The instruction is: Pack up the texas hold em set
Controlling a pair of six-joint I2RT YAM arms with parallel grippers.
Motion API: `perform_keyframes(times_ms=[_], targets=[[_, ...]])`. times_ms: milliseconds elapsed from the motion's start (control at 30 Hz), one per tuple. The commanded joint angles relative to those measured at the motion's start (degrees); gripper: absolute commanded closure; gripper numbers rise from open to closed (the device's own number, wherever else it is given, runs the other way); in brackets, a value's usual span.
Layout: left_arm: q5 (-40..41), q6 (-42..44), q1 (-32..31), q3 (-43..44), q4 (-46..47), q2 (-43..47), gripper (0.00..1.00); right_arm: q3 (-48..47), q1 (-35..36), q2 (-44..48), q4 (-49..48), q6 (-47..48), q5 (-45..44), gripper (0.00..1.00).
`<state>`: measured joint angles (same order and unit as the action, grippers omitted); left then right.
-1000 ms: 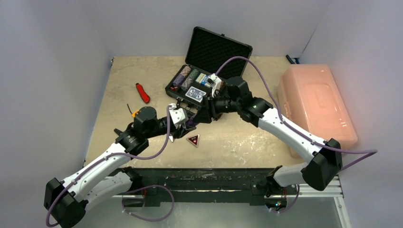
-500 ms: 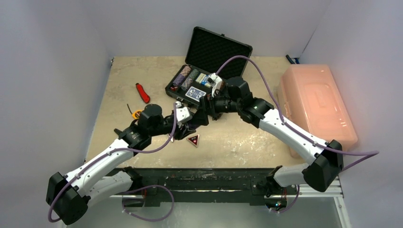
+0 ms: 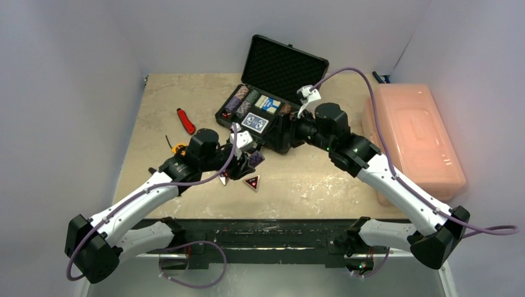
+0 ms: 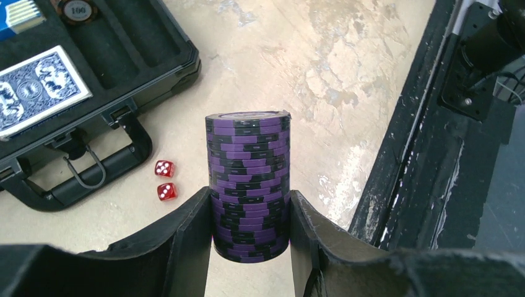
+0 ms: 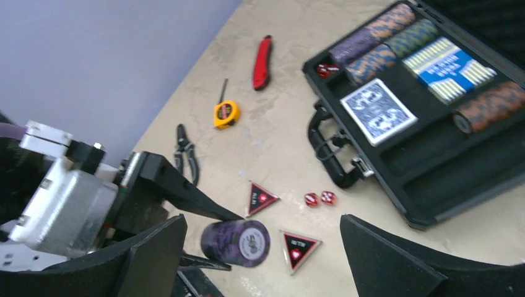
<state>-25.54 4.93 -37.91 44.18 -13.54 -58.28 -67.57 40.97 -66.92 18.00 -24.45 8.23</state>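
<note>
The black briefcase (image 3: 230,117) lies open near the table's back, with chip stacks (image 5: 377,46), a blue card deck (image 5: 377,111) and a boxed deck (image 5: 449,68) in its foam. My left gripper (image 4: 247,216) is shut on a purple chip stack (image 4: 249,185), held sideways well above the table in front of the case handle (image 4: 93,179). My right gripper (image 5: 263,219) hangs open above and behind that stack (image 5: 238,243), not touching it. On the table lie two red dice (image 5: 311,199) and two triangular red-black buttons (image 5: 260,198) (image 5: 298,247).
A red-handled tool (image 3: 186,121), a yellow tape measure (image 5: 226,112) and pliers (image 5: 186,154) lie left of the case. The large pink bin (image 3: 412,136) fills the right side. The table's black front rail (image 4: 421,154) runs close to my left gripper.
My right gripper has opened off the purple stack and drawn back up toward the case. My left gripper keeps the stack and has moved slightly lower.
</note>
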Motion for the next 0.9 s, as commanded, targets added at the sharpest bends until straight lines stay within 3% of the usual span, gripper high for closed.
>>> perform_keyframes(times_ms=[0, 167, 367, 600, 867], targets=[[5.26, -4.42, -0.03, 7.99, -1.23, -2.60, 1.00, 1.11, 0.16, 1.54, 3.94, -1.22, -11.40, 0.01], [6.22, -6.41, 0.08, 11.44, -4.70, -5.61, 1.00, 1.89, 0.11, 2.64, 5.53, -1.30, -14.31, 0.01], [11.09, -10.73, 0.37, 22.13, -15.58, -15.30, 1.00, 2.37, 0.05, 4.46, 7.38, -2.18, -20.31, 0.01], [13.92, -13.47, 1.82, 31.68, -20.28, -26.17, 1.00, 4.30, 0.16, 9.14, 9.83, -2.46, -31.13, 0.01], [16.87, -14.05, 2.15, 40.93, -22.16, -36.01, 1.00, 5.52, 0.08, 12.02, 10.98, -1.84, -33.89, 0.01]])
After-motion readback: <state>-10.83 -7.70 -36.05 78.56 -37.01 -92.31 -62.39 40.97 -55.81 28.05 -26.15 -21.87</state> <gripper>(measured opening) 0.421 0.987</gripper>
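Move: The purple chip stack is already in my left fingers. The empty case slot beside the card deck lies about 19 cm ahead of that hand, 9 cm right and 13 cm below. From the same hand, the deck is some 21 cm ahead and 1 cm right, the brown chips 26 cm ahead and 13 cm right, and the dice 7 cm straight ahead, low on the table. From my right hand, the slot is roughly 14 cm straight ahead and 25 cm down. I carry the purple stack forward about 10 cm towards the open case with my left hand, sinking some 3 cm in the later half. Its grip stays shut while the fingers swing counter-clockwise and tip further down. My empty right hand clears out to the right by about 11 cm, fingers wide open, turning some 30 degrees clockwise. ##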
